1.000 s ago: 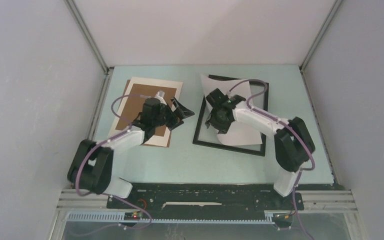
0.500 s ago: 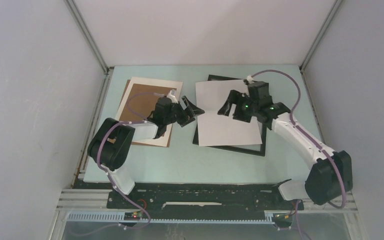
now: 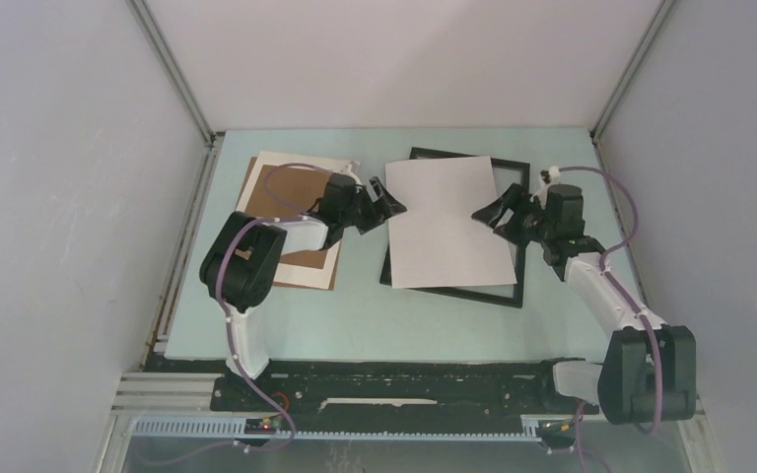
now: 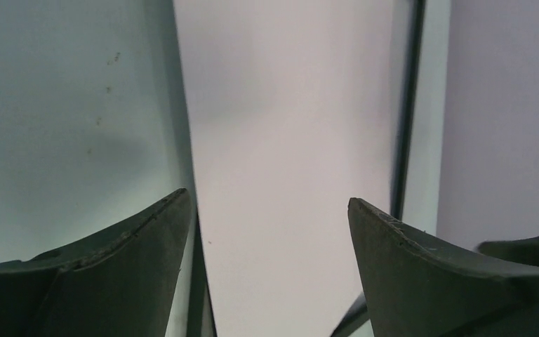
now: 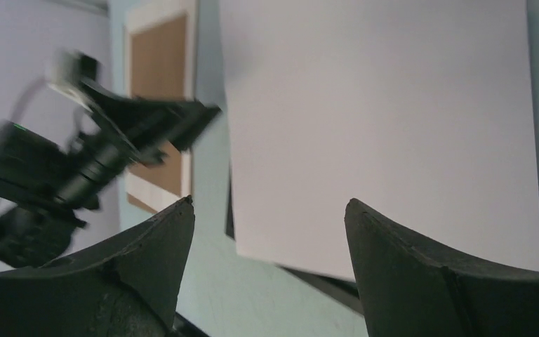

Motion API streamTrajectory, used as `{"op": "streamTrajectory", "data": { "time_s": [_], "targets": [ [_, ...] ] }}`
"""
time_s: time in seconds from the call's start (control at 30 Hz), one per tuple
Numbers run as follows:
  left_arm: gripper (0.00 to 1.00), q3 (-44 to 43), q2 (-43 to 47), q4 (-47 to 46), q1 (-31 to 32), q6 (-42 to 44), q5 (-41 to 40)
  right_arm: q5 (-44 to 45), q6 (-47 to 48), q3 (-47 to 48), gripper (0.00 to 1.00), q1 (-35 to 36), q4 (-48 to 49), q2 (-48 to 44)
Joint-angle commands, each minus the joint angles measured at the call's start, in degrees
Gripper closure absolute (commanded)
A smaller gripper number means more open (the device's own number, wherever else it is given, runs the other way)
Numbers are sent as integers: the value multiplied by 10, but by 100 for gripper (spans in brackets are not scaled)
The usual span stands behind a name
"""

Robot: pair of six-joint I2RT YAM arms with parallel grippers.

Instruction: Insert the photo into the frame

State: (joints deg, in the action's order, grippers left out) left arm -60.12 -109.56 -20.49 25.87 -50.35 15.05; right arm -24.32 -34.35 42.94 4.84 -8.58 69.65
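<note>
The black frame (image 3: 453, 292) lies flat on the table right of centre. A plain white sheet (image 3: 448, 222) rests on it, slightly askew, with its lower left corner over the frame's edge. No printed face shows, so I cannot tell if this sheet is the photo. My left gripper (image 3: 386, 197) is open at the sheet's upper left edge. In the left wrist view the sheet (image 4: 288, 140) and a frame edge (image 4: 407, 105) lie beyond the left gripper (image 4: 267, 196). My right gripper (image 3: 493, 209) is open and empty at the sheet's right edge. In the right wrist view the right gripper (image 5: 268, 200) faces the sheet (image 5: 379, 126).
A white window mat lies on a brown cardboard board at the back left, under the left arm. The enclosure's grey walls and metal posts close in the table on three sides. Bare table lies in front of the frame.
The right gripper opened, let the white sheet go and drew back to the right. The sheet now lies flat on the frame. The left gripper moved right, to the sheet's left edge.
</note>
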Motion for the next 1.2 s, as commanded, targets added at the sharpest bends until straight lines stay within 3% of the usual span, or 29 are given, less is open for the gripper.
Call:
{"op": "streamTrajectory", "data": {
  "time_s": [0.0, 0.2, 0.33, 0.53, 0.9, 1.17],
  "targets": [
    [11, -58, -33, 32, 1, 25, -16, -30, -98, 36, 14, -43, 222, 34],
    [12, -104, -76, 46, 0, 30, 8, -40, -181, 122, 15, -89, 349, 140],
    [24, -79, -75, -43, -5, 4, 41, -62, -169, 142, 15, -96, 390, 194],
    [42, -72, -48, -87, -7, 8, 41, -86, -167, 129, 18, -106, 414, 257],
    [70, -122, -92, -48, -7, -13, 48, -81, -139, 111, 18, -119, 419, 257],
    [84, -141, -94, 7, -3, 6, 40, -77, -142, 110, 18, -125, 429, 263]
  ]
}}
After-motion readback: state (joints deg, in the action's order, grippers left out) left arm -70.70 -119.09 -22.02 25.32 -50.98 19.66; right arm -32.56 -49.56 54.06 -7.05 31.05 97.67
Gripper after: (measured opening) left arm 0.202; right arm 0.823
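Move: The photo's left edge, where the left fingers will close, lies about 3 cm ahead, 1 cm left and 2 cm below that hand. The photo's middle is some 15 cm to this hand's right and 1 cm back; the frame's near left corner is about 18 cm back and 3 cm left. From the right hand, the photo's far right corner is roughly 22 cm ahead, 4 cm right and 12 cm down; the frame's far right corner is about 24 cm ahead and 15 cm right. Dipping about 3 cm and coming back up as it edges forward and right, the left hand closes its wide-open fingers almost shut with the photo's left edge between them. The right hand swings forward some 15 cm and a little right, rising first, then sinking partway, and halts open above the photo's far right part, its wrist tipped up and rolled about 15 degrees each. ##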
